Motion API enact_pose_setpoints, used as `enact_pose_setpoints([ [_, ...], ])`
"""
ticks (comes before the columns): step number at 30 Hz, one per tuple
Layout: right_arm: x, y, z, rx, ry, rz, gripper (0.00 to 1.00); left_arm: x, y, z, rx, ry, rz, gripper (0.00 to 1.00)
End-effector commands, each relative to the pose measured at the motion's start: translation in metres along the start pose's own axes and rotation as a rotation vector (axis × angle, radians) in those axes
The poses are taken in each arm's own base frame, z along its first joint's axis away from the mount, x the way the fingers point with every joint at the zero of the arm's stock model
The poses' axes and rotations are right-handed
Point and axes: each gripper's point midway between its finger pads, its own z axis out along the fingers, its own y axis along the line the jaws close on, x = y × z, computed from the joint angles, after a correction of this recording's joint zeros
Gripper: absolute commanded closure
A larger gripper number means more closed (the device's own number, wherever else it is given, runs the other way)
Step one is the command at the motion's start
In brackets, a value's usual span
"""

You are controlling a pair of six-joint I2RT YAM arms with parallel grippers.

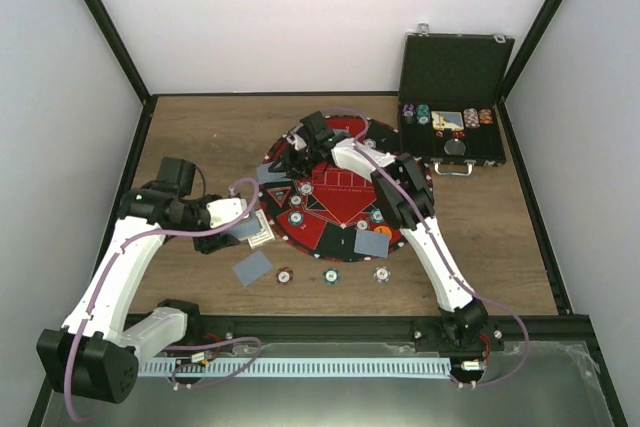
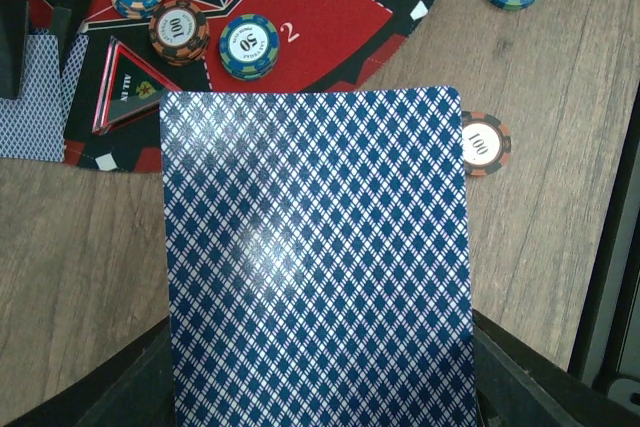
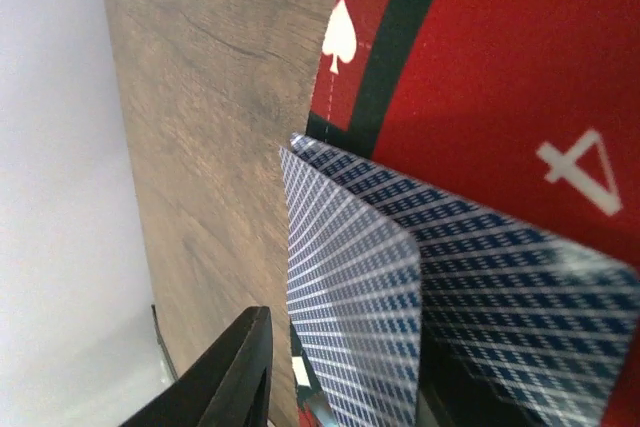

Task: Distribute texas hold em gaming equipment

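Observation:
My left gripper (image 1: 243,230) is shut on a blue-diamond-backed playing card (image 2: 315,257), held over the wood left of the round mat (image 1: 340,182). Beyond it lie striped chips (image 2: 249,45), a 100 chip (image 2: 482,143) and the black triangular marker (image 2: 125,87). My right gripper (image 1: 297,147) is at the mat's far-left rim. It stands open, and its left finger (image 3: 235,377) is clear of a tilted card (image 3: 350,287) that leans toward the other finger. A second card (image 3: 520,287) lies flat on the red mat behind it.
Three chips (image 1: 330,275) sit in a row on the wood in front of the mat, with a loose card (image 1: 252,268) to their left. More cards (image 1: 372,241) and an orange button (image 1: 384,231) lie on the mat's near edge. The open black case (image 1: 455,137) stands at the back right.

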Motion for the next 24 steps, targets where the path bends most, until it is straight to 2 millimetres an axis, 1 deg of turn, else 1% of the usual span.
enact_pose_setpoints([
  [1, -0.012, 0.016, -0.028, 0.067, -0.052, -0.067, 0.66, -0.01, 0.0, -0.005, 0.002, -0.042, 0.02, 0.96],
  [2, -0.013, 0.021, -0.035, 0.076, -0.063, -0.082, 0.62, -0.01, 0.0, -0.005, 0.002, -0.041, 0.018, 0.96],
  [3, -0.012, 0.021, -0.037, 0.09, -0.067, -0.09, 0.59, -0.009, 0.0, -0.004, 0.003, -0.04, 0.016, 0.96],
  [4, -0.014, 0.034, -0.048, 0.091, -0.088, -0.114, 0.57, -0.009, 0.0, -0.004, 0.004, -0.04, 0.015, 0.96],
  [9, -0.016, 0.054, -0.076, 0.131, -0.139, -0.166, 0.48, -0.011, 0.001, -0.005, 0.001, -0.046, 0.004, 0.96],
  [11, -0.013, 0.066, -0.087, 0.129, -0.153, -0.181, 0.44, -0.012, 0.001, -0.005, -0.002, -0.048, 0.0, 0.96],
  [13, -0.003, 0.078, -0.098, 0.094, -0.156, -0.189, 0.41, -0.011, 0.002, -0.005, -0.006, -0.047, -0.003, 0.96],
  [15, 0.012, 0.097, -0.11, 0.029, -0.172, -0.206, 0.35, -0.011, 0.003, -0.004, -0.009, -0.047, -0.005, 0.96],
  [16, 0.028, 0.094, -0.11, 0.012, -0.158, -0.195, 0.32, -0.012, 0.002, -0.005, -0.009, -0.049, -0.006, 0.96],
  [17, 0.039, 0.103, -0.116, -0.018, -0.16, -0.207, 0.29, -0.012, 0.002, -0.004, -0.007, -0.051, -0.008, 0.96],
  [18, 0.051, 0.108, -0.118, -0.038, -0.154, -0.213, 0.27, -0.012, 0.002, -0.004, -0.007, -0.055, -0.009, 0.96],
  [19, 0.065, 0.116, -0.121, -0.061, -0.146, -0.228, 0.25, -0.013, 0.002, -0.004, -0.006, -0.057, -0.011, 0.96],
  [20, 0.079, 0.12, -0.122, -0.076, -0.133, -0.233, 0.23, -0.013, 0.002, -0.005, -0.007, -0.06, -0.01, 0.96],
  [21, 0.094, 0.127, -0.126, -0.1, -0.125, -0.245, 0.22, -0.014, 0.002, -0.005, -0.008, -0.061, -0.009, 0.96],
  [24, 0.138, 0.138, -0.128, -0.17, -0.088, -0.257, 0.19, -0.013, 0.003, -0.005, -0.012, -0.058, -0.008, 0.96],
])
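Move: The right hand is low over the mat's left edge with its fingers just parting. The tilted playing card and the card under it are centred about 2 cm to its left and 2 cm down. The deck, held up by the left hand, lies some 20 cm back, 4 cm left and 14 cm higher. The all-in triangle is about 6 cm back, straight behind; the orange chip stack is 5 cm back and 7 cm right. For the left hand, the deck is in its grip, its middle about 3 cm to the right and 1 cm ahead. Upward first, drifting a little right, the right hand keeps spreading its fingers from about a quarter to some four fifths open and comes free of the card. Some 14 cm up in all, it swings back about 10 cm and right about 6 cm over the mat towards the deck, rolling slightly. The left hand holds the deck still. ##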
